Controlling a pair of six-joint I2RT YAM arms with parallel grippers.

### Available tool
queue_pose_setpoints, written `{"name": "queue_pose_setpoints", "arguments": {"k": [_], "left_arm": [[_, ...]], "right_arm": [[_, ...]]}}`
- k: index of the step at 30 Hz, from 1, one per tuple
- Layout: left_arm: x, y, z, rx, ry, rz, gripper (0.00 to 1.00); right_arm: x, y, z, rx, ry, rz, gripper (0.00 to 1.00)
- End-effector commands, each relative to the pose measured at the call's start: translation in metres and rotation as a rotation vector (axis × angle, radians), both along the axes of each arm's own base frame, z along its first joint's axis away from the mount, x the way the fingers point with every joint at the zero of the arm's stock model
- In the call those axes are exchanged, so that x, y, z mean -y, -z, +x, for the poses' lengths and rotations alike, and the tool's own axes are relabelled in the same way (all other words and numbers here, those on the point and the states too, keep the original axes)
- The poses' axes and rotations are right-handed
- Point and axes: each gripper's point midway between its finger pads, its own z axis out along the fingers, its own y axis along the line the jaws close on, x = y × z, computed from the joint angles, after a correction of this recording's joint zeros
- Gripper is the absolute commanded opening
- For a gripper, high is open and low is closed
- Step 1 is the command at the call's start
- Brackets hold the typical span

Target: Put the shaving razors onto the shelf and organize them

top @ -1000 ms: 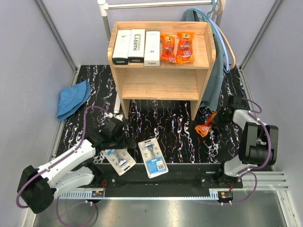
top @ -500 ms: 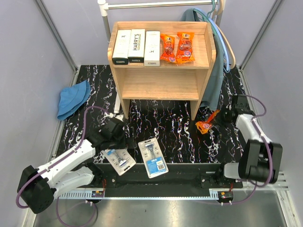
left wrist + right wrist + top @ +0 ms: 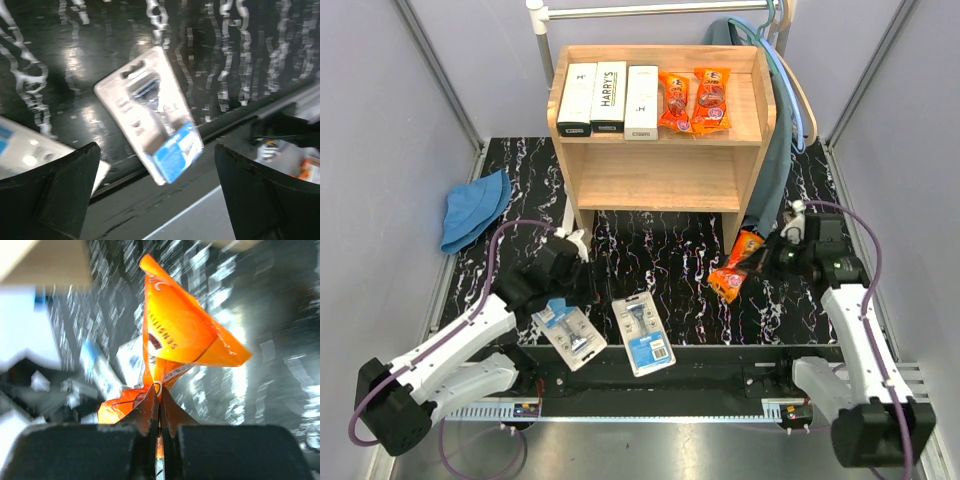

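Observation:
The wooden shelf (image 3: 660,180) stands at the back. Its top tier holds three white boxes (image 3: 608,97) and two orange pouches (image 3: 695,100). My right gripper (image 3: 767,255) is shut on another orange pouch (image 3: 733,270), which hangs crumpled beside the shelf's front right leg. In the right wrist view this pouch (image 3: 180,335) sticks up from my pinched right gripper (image 3: 160,395). Two blister cards (image 3: 570,335) (image 3: 643,333) lie near the front edge. My left gripper (image 3: 582,288) hovers open by them. One card (image 3: 150,132) shows between its spread fingers (image 3: 65,180); the other's corner (image 3: 25,152) is at lower left.
A blue cloth hat (image 3: 475,208) lies at the table's left side. A grey-blue garment (image 3: 775,150) hangs from the metal clothes rail (image 3: 650,10) right beside the shelf. The arms' mounting rail (image 3: 650,400) runs along the near edge.
My right gripper closed on the orange pouch and lifted it off the table, shifting it slightly left toward the shelf leg. The left gripper edged a little right over the cards.

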Motion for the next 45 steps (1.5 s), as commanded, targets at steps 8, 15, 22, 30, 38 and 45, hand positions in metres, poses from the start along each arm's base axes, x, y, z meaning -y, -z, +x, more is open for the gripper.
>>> {"name": "queue_pose_setpoints", "arguments": {"k": [8,15,22,30,38,45], "left_arm": [[0.068,-0.066,-0.004,0.024,0.135,-0.365,0.99],[0.099,-0.072,-0.019,0.014,0.22,-0.45,0.99],[0.109,-0.073,-0.022,0.005,0.224,-0.466,0.97],[0.106,-0.067,-0.022,0.004,0.189,-0.48,0.65],[0.103,-0.067,-0.019,0.014,0.163,-0.484,0.0],[0.099,-0.063,-0.018,0.014,0.14,-0.462,0.0]], "right_arm": [[-0.112,-0.03,-0.057,0.019,-0.312,0.147,0.02],[-0.17,-0.03,-0.089,0.041,-0.481,0.175,0.03],[-0.213,-0.034,-0.102,0.061,-0.61,0.144,0.04],[-0.225,-0.05,-0.11,0.092,-0.656,0.213,0.04],[-0.223,-0.051,-0.12,0.098,-0.681,0.258,0.14],[-0.215,-0.057,-0.118,0.149,-0.643,0.26,0.49]]}}
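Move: The orange razor pack is already pinched near its middle in the closed right fingers, about level with that hand. From the open left gripper, the orange razor pack lies roughly 34 cm right, 7 ahead and 4 higher; the left gripper is thus some 34 cm left and 7 back of the right hand. Below on the table lie the middle blister pack, about 9 cm right and 7 back of the left gripper, and the left blister pack, some 11 cm left and 7 back. Leftward some 20 cm and back about 12, the right hand swings the held orange razor pack to the left gripper, turning counter-clockwise about 35 degrees, then slows. The left hand comes about 10 cm right, rising 5 and rolling its left side down, and shuts on the orange razor pack; only then do the right fingers part nearly halfway. ##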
